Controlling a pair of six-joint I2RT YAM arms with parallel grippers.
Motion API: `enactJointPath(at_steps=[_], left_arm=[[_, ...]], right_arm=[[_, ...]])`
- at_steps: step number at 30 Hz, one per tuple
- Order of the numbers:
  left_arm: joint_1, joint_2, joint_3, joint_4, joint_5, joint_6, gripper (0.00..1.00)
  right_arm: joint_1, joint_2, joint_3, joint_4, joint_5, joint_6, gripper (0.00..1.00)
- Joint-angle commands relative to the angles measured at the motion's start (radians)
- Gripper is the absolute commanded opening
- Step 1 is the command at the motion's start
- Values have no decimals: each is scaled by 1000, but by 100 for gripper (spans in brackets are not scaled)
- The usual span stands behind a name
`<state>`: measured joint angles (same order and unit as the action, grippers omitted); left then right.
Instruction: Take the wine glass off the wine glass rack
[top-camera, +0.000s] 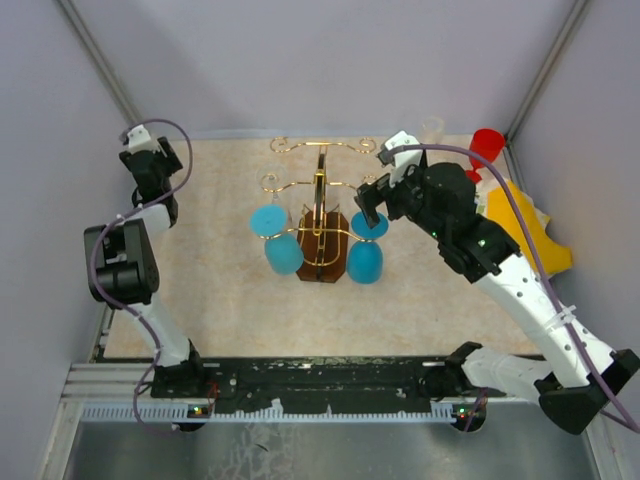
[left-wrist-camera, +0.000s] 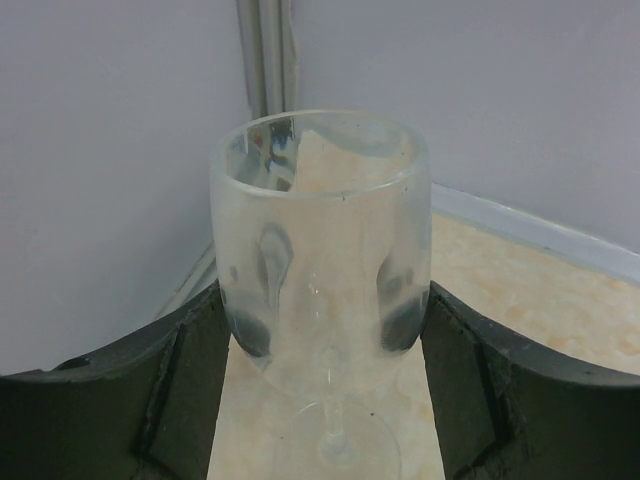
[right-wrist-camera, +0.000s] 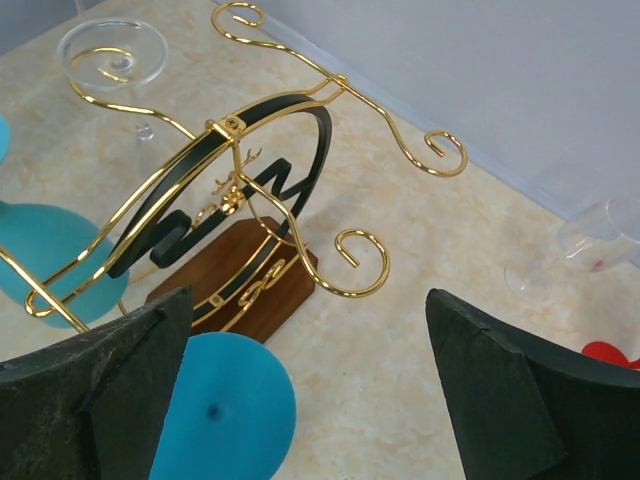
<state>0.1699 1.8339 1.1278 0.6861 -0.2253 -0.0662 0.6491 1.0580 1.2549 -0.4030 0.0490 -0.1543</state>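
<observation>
The gold wire wine glass rack (top-camera: 321, 190) (right-wrist-camera: 345, 95) stands on its brown base mid-table. Two blue wine glasses hang upside down from it, one on the left (top-camera: 276, 240) (right-wrist-camera: 50, 262) and one on the right (top-camera: 365, 252) (right-wrist-camera: 225, 412). A clear glass (top-camera: 270, 183) (right-wrist-camera: 112, 55) hangs on a back left loop. My right gripper (top-camera: 372, 206) (right-wrist-camera: 310, 400) is open just above the right blue glass's foot, which lies by its left finger. At the far left corner, my left gripper (top-camera: 150, 160) (left-wrist-camera: 325, 335) is shut on an upright clear wine glass (left-wrist-camera: 320, 250), fingers pressed on both sides of the bowl.
A clear glass (top-camera: 432, 127) (right-wrist-camera: 600, 232), a red cup (top-camera: 487, 146) and a yellow object (top-camera: 530, 235) sit at the back right, behind my right arm. Grey walls close in the table on three sides.
</observation>
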Motion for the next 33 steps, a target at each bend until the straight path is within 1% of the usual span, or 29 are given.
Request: enactJointPath(at_steps=[1, 6, 9, 20, 23, 27, 31, 33], left_arm=[[1, 59, 11, 216, -83, 39, 62], [1, 122, -8, 365, -101, 44, 59], [0, 160, -13, 442, -109, 59, 60], [13, 261, -16, 522, -121, 9, 59], [14, 280, -31, 568, -110, 6, 60], [13, 295, -19, 541, -90, -8, 61], [14, 308, -25, 533, -88, -12, 66], [13, 308, -29, 532, -85, -8, 72]], right_arm=[[-49, -7, -21, 120, -48, 50, 99], [-94, 28, -39, 166, -88, 92, 99], [-100, 43, -42, 194, -102, 99, 99], [-124, 78, -36, 221, -135, 112, 99], [-130, 83, -38, 222, -138, 113, 99], [-135, 90, -43, 225, -144, 114, 99], [-136, 97, -48, 234, -146, 117, 99], [-135, 100, -48, 232, -152, 117, 99]])
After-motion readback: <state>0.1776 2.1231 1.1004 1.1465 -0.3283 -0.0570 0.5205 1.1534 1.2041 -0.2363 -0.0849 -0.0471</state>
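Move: The left hand already holds a clear glass upright by its bowl; the free tabletop spot lies some 2 cm ahead, 3 cm left and 20 cm below that hand. From the open right hand, the right blue glass hangs about 3 cm back, 3 cm left and 13 cm below; the empty middle hook is roughly 6 cm ahead, 3 cm left, level; the hanging clear glass about 7 cm ahead, 21 cm left, 7 cm below. Keeping its pinch on the clear glass's bowl, the left hand lowers the glass about 6 cm towards the far-left tabletop, easing forward and left before stopping with its fingers tipped slightly upward. Meanwhile the right hand, still wide open, glides some 4 cm forward and slightly down beside the rack, towards the empty middle hook, and gains no grip. ##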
